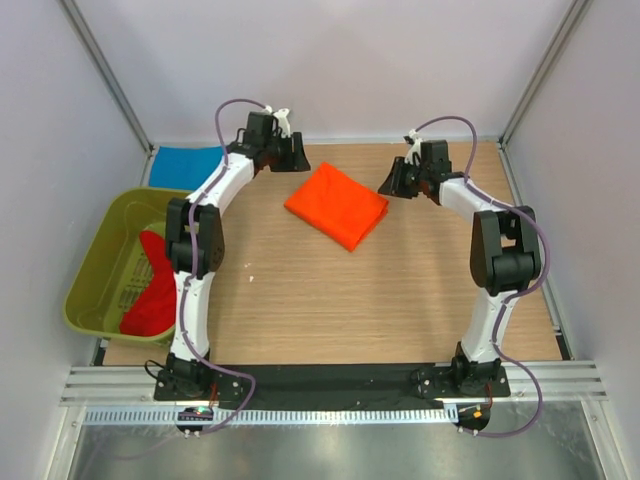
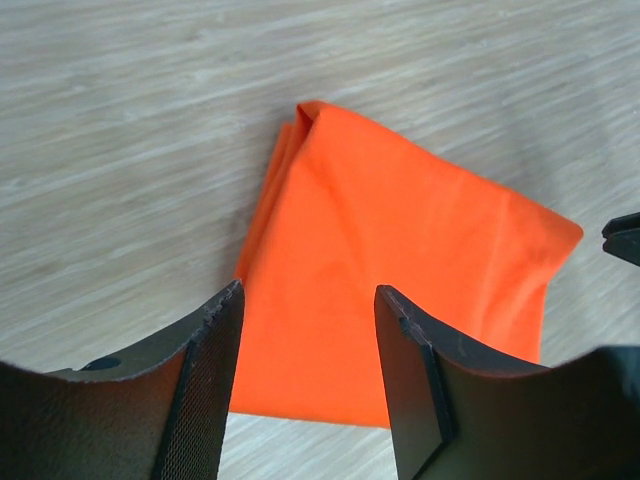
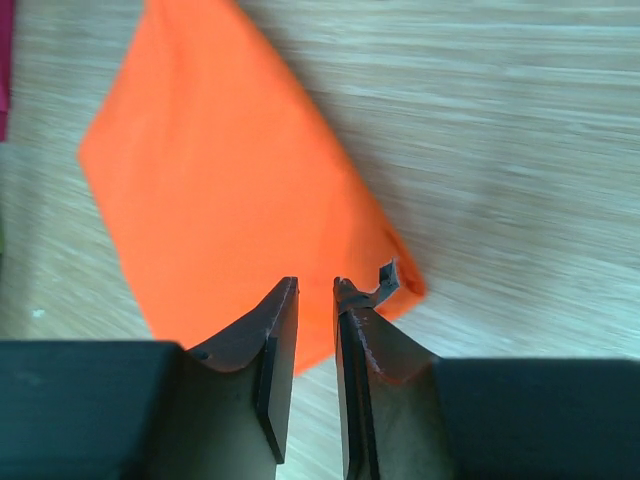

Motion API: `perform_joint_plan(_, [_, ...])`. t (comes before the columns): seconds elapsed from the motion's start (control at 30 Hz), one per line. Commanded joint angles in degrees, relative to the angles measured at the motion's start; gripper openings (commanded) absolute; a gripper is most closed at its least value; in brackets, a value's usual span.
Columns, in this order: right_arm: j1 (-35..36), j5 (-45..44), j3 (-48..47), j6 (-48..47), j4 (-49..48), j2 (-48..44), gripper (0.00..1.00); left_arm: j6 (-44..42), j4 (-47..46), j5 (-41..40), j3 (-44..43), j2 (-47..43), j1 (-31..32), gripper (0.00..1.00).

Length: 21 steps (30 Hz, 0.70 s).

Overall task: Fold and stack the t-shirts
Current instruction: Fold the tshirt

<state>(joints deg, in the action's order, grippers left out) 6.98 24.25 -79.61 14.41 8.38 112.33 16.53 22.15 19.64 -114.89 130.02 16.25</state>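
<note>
The bright orange t-shirt [image 1: 337, 206] lies folded into a neat rectangle at the back middle of the wooden table. My left gripper [image 1: 296, 160] hovers just off its far-left corner, open and empty. From the left wrist the orange shirt [image 2: 400, 270] fills the space beyond the left gripper [image 2: 309, 290]. My right gripper [image 1: 392, 183] hangs by the shirt's right corner. It is open only narrowly and holds nothing. In the right wrist view the orange shirt [image 3: 230, 190] lies beyond the right gripper [image 3: 316, 282]. A blue t-shirt [image 1: 185, 160] lies flat at the back left. A red t-shirt [image 1: 155, 285] sits crumpled in the tub.
The olive-green plastic tub [image 1: 100, 260] stands on the table at its left edge. White panels enclose the back and both sides. A black strip [image 1: 330, 378] runs along the near edge between the arm bases.
</note>
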Motion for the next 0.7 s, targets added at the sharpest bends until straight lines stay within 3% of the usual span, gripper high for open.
perform_joint_plan(0.0, [2.68,-1.02,-0.55,5.89,-1.18,-3.61,0.28,0.08,3.50,3.56,-0.16,-0.03,0.18,0.57])
perform_joint_plan(0.23, [3.30,-8.07,3.06,10.81,-3.55,-1.16,0.31,-0.36,7.81,1.02,1.42,-0.64,0.10,0.57])
perform_joint_plan(0.47, [-0.30,-5.98,4.47,12.48,-7.41,4.11,0.31,-2.12,11.50,-6.09,3.53,-1.26,0.01,0.59])
perform_joint_plan(0.67, [-1.01,-5.27,2.18,10.37,-4.87,3.07,0.32,-3.26,13.97,-6.10,4.15,0.14,0.01,0.59])
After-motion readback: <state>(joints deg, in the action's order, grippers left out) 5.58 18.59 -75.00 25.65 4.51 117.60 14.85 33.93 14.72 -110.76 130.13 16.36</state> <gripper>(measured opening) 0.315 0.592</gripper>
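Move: The orange t-shirt lies folded and skewed between the open hands. Its left corner is some 13 cm below the left hand, 4 cm to its left and 2 cm back; its far corner is about 8 cm ahead and 6 cm to the right, the blue stack some 27 cm left and 6 cm ahead. From the right hand the shirt's right corner lies about 8 cm below, 1 cm ahead and 1 cm right, and its near corner 6 cm left and 10 cm back. The right hand first swings about 3 cm left with barely any rise, then comes back to the right by 5 cm while sinking some 7 cm to the shirt's right corner, its part-open fingers tipping down 10 degrees and turning a little clockwise; contact with the cloth can't be made out. The left hand sinks about 6 cm towards the left corner while drawing back 4.5 cm and a little left, its fingers staying open and tipping down some 15 degrees, still clear above the cloth. ##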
